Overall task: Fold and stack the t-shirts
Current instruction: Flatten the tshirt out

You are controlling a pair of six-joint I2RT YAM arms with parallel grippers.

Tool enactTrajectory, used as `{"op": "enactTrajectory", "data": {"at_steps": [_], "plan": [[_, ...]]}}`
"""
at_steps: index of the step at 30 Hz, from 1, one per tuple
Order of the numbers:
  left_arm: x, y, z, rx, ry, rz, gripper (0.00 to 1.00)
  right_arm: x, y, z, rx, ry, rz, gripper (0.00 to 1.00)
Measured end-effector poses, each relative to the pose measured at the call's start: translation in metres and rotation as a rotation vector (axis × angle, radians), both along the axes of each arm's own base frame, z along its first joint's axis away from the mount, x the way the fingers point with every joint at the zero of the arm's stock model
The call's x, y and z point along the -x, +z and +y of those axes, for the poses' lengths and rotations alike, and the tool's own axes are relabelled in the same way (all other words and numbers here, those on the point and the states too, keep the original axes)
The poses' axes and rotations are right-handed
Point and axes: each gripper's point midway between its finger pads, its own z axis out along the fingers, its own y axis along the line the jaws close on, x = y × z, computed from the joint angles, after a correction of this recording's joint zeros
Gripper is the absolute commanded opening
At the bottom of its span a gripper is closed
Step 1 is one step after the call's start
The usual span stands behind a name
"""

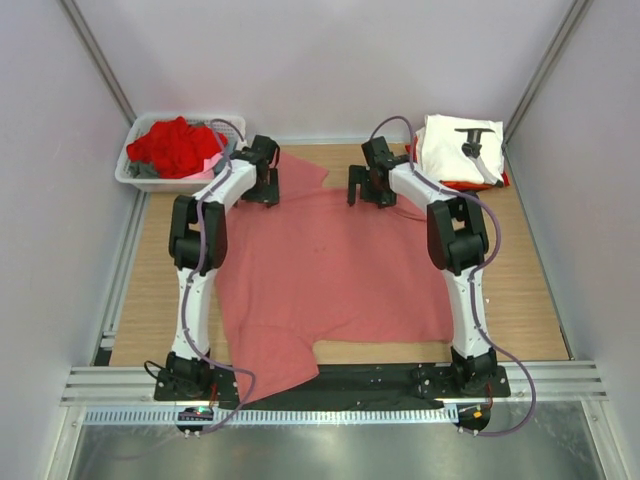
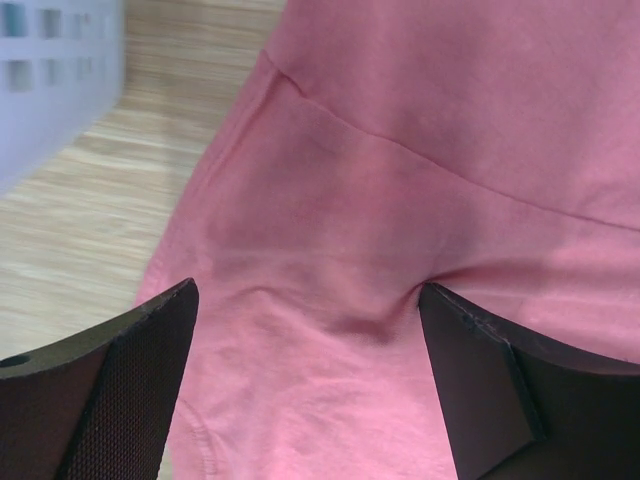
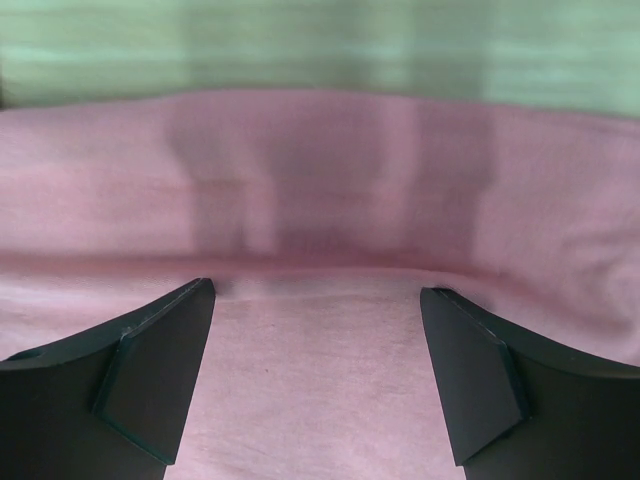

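The large salmon-pink t-shirt [image 1: 330, 270] lies spread flat over the middle of the table, one corner hanging over the near edge. My left gripper [image 1: 262, 185] is open, its jaws wide apart, low over the shirt's far left part near a seam [image 2: 400, 150]. My right gripper [image 1: 368, 188] is open just above the shirt's far edge [image 3: 320, 270]. A folded white t-shirt with black print [image 1: 455, 150] sits on a red one at the far right. Red t-shirts [image 1: 175, 145] and a grey one fill the basket.
The white plastic basket [image 1: 132, 172] stands at the far left corner; its wall shows in the left wrist view [image 2: 50, 90]. Bare wood table [image 1: 520, 280] lies right of the pink shirt. Metal rails run along the near edge.
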Motion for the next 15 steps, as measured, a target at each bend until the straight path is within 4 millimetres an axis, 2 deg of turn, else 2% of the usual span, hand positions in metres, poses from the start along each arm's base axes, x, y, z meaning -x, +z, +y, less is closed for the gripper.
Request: {"op": "enactTrajectory", "data": {"at_steps": [2,6,9,12,15], "plan": [[0.001,0.003,0.014,-0.025,0.023,0.015,0.91,-0.014,0.002,0.012,-0.02,0.017,-0.019,0.91],[0.004,0.009,0.028,-0.072,0.04,0.032,0.91,-0.03,0.005,0.027,-0.056,0.039,-0.04,0.91],[0.01,0.01,0.038,-0.095,0.057,0.048,0.92,-0.029,0.004,0.033,-0.078,0.055,-0.036,0.91],[0.03,0.014,0.044,-0.1,0.061,0.073,0.93,-0.026,0.005,0.034,-0.093,0.063,-0.043,0.91],[0.049,0.039,0.043,-0.09,0.056,0.055,0.94,-0.018,0.007,0.035,-0.09,0.069,-0.039,0.94]]}}
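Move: Level with the left hand, the t-shirt's left edge lies about 7 cm to its left; the far sleeve is some 7 cm ahead and 8 cm to the right, the white basket's middle roughly 12 cm ahead and 19 cm left. From the right hand the shirt's far edge is about 5 cm straight ahead, the folded stack some 12 cm ahead and 23 cm right. The cloth is just below both fingertips. Sweeping the shirt with open fingers, the right hand keeps low on the cloth behind its far edge and carries about 3 cm forward and as much left, then eases back about 1 cm. The left hand slides about 4 cm left towards the shirt's left edge, then draws back about 5 cm and rises, its fingertips coming free of the cloth, still open. ##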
